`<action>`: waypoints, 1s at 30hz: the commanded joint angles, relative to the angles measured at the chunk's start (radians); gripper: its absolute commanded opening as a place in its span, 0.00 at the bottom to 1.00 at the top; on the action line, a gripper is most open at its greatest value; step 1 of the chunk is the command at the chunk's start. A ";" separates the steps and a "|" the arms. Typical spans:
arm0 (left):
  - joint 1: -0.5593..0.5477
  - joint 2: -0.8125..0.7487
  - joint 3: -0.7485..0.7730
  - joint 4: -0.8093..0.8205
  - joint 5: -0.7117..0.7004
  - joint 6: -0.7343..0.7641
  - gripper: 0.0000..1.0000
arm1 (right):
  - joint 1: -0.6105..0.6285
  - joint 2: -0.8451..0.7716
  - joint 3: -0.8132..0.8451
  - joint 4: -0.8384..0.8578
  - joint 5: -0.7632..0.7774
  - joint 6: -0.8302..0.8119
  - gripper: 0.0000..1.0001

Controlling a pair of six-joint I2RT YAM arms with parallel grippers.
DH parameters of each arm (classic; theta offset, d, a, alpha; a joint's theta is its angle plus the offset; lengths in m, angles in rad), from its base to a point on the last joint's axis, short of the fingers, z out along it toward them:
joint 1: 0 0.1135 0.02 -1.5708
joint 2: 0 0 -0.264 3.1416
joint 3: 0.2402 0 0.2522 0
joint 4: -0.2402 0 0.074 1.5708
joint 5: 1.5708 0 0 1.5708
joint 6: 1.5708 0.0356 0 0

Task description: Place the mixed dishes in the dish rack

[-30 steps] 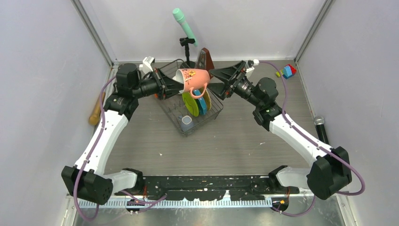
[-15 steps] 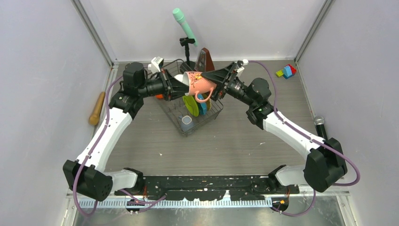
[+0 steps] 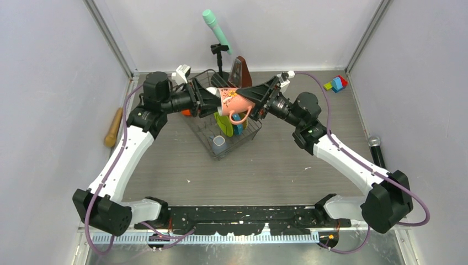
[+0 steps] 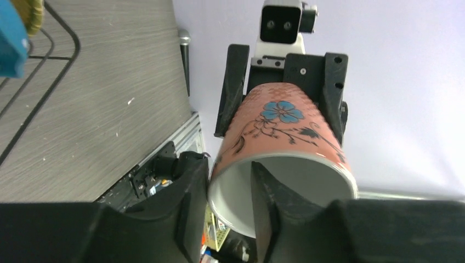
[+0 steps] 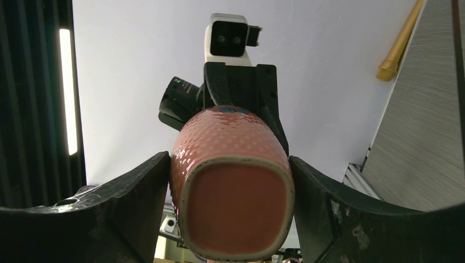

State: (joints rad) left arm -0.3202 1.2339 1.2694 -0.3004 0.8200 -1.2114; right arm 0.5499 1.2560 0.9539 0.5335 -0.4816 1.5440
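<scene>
The pink mug [image 3: 234,99] hangs on its side above the dish rack [image 3: 249,132], between both grippers. My right gripper [image 3: 252,100] is shut on its base end; in the right wrist view both fingers press the sides of the pink mug [image 5: 233,208]. My left gripper [image 3: 217,97] is at the rim and open. In the left wrist view one finger [image 4: 192,186] lies against the outside wall, and the other stands inside the pink mug [image 4: 282,129], apart from the wall. The rack holds a lime green plate [image 3: 222,122], a blue plate [image 3: 237,123] and a small grey mug [image 3: 219,144].
A wooden rolling pin [image 3: 114,127] lies by the left wall. A brown metronome [image 3: 240,70] and a green microphone on a stand [image 3: 216,30] are behind the rack. Toy blocks [image 3: 335,84] sit at the back right, and a black microphone [image 3: 376,150] lies by the right wall.
My right gripper moved in from the right and closed on the mug's base. My left gripper's jaws spread apart at the rim. The mug stayed at about the same height over the rack.
</scene>
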 commanded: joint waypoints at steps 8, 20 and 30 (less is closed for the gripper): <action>0.081 -0.099 0.105 -0.343 -0.252 0.275 0.47 | 0.007 -0.072 0.116 -0.256 0.153 -0.282 0.00; 0.153 -0.116 0.125 -0.758 -0.739 0.511 0.69 | 0.174 0.169 0.467 -0.660 0.345 -0.904 0.00; 0.208 -0.201 0.033 -0.779 -0.968 0.613 0.91 | 0.254 0.518 0.819 -0.799 0.402 -1.193 0.00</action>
State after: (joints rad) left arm -0.1192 1.1065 1.3365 -1.0691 -0.0093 -0.6689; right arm 0.7837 1.7092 1.6176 -0.2779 -0.1265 0.5159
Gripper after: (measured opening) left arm 0.885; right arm 0.778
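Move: The pink mug is already in the right gripper, its base end between those fingers; its middle is about 5 cm to the right of the left hand and 1 cm ahead. From the right hand, the free spot in the dish rack lies roughly 11 cm ahead, 15 cm left and 30 cm below. The orange bowl is some 16 cm ahead and 22 cm left, the green plate 9 ahead and 7 left, the grey mug 2 ahead and 9 left, all 28-32 cm below. Finish opening the left gripper off the mug's rim and draw it away to the left and down, about 20 cm sideways, turning its fingers from rightward to forward and down. Keep the right grip on the mug: sink first while starting to roll the wrist, then sweep left, down and forward over the rack, rolling some 60 degrees in all so the mug's mouth dips a little. ##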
